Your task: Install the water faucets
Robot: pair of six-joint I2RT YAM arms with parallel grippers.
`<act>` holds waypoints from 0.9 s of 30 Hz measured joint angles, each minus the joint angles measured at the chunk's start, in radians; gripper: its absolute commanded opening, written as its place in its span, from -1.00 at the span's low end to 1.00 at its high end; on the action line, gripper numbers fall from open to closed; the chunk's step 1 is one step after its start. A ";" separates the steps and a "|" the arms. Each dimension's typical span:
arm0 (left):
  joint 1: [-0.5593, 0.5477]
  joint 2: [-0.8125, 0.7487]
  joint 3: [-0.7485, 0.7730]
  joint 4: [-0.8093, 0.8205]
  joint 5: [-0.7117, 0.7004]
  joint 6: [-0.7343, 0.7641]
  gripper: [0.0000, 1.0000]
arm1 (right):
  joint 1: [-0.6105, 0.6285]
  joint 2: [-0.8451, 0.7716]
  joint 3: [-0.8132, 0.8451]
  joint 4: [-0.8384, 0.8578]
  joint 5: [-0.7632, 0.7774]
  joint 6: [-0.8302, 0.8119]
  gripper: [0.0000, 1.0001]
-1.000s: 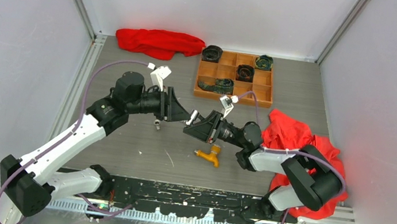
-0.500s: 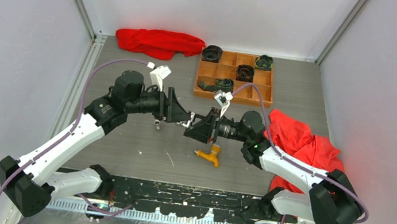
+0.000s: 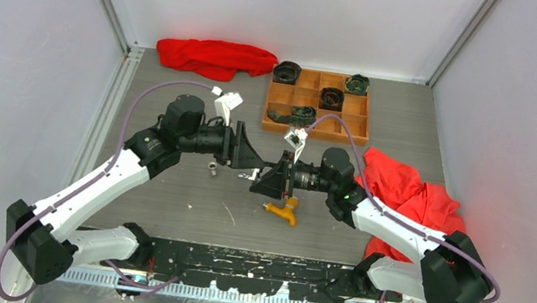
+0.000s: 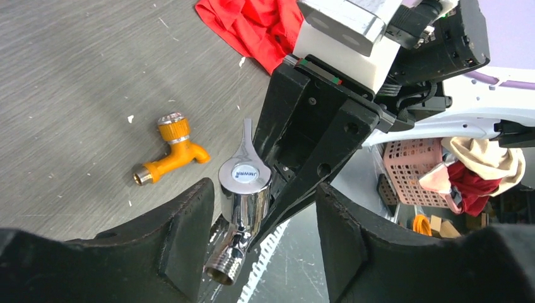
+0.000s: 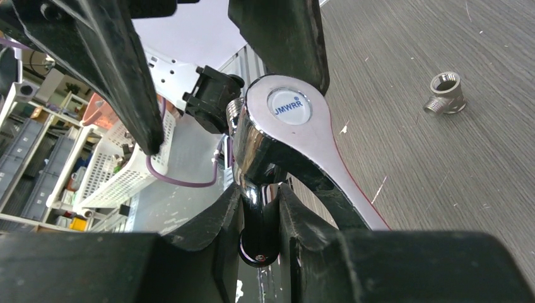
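Observation:
The shiny silver water faucet (image 4: 243, 189) hangs above the table between the two arms, its round cap marked JMWRR (image 5: 289, 106). My right gripper (image 5: 260, 202) is shut on the faucet's lower stem, and in the top view it (image 3: 257, 184) points left. My left gripper (image 4: 262, 208) stands open around the faucet body. Its left pad is close beside the chrome and its right pad is well clear; in the top view it (image 3: 246, 163) faces the right gripper. The orange-yellow water faucet (image 3: 283, 211) lies on the table just below the right gripper and shows again as the orange faucet (image 4: 170, 154).
A small metal tee fitting (image 3: 212, 168) lies under the left wrist. A wooden tray (image 3: 283, 95) with dark rolled items stands at the back. One red cloth (image 3: 215, 57) lies at the back left. Another red cloth (image 3: 409, 193) lies by the right arm.
My left gripper's jaws have spread apart off the silver faucet. The right arm has moved its elbow outward and keeps hold of the faucet.

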 measured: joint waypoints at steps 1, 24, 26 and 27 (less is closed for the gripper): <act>-0.004 0.009 0.000 0.005 0.006 -0.001 0.07 | 0.000 0.000 0.001 -0.004 -0.002 -0.003 -0.99; -0.014 0.050 -0.002 0.036 -0.054 -0.024 -1.00 | -0.002 -0.004 0.019 0.050 0.002 0.065 0.40; -0.014 0.041 -0.002 0.040 -0.059 -0.027 -1.00 | -0.002 0.000 0.006 0.111 0.003 0.106 0.40; -0.014 0.036 -0.003 0.041 -0.061 -0.028 -1.00 | -0.002 0.004 0.000 0.142 0.002 0.127 0.40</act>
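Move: Just about 2 cm to the left hand's right and 2 cm below it, level fore and aft, is the chrome faucet's body. The right hand already grips its spout, with the body some 2 cm ahead, 2 cm left and 2 cm above that hand. Counted from the left hand, on the table roughly 25 cm down, the orange faucet lies about 7 cm right and 2 cm back, and the pipe elbow 13 cm left and 6 cm ahead. Dipping about 2 cm and edging 1 cm to the right, the left hand closes its fingers around the chrome faucet's body just under the cap, then eases about 1 cm forward and 1 cm back up, keeping the pinch. The right hand holds the spout nearly still until then, opens wide and rises some 3 cm, its fingers still around the spout. ##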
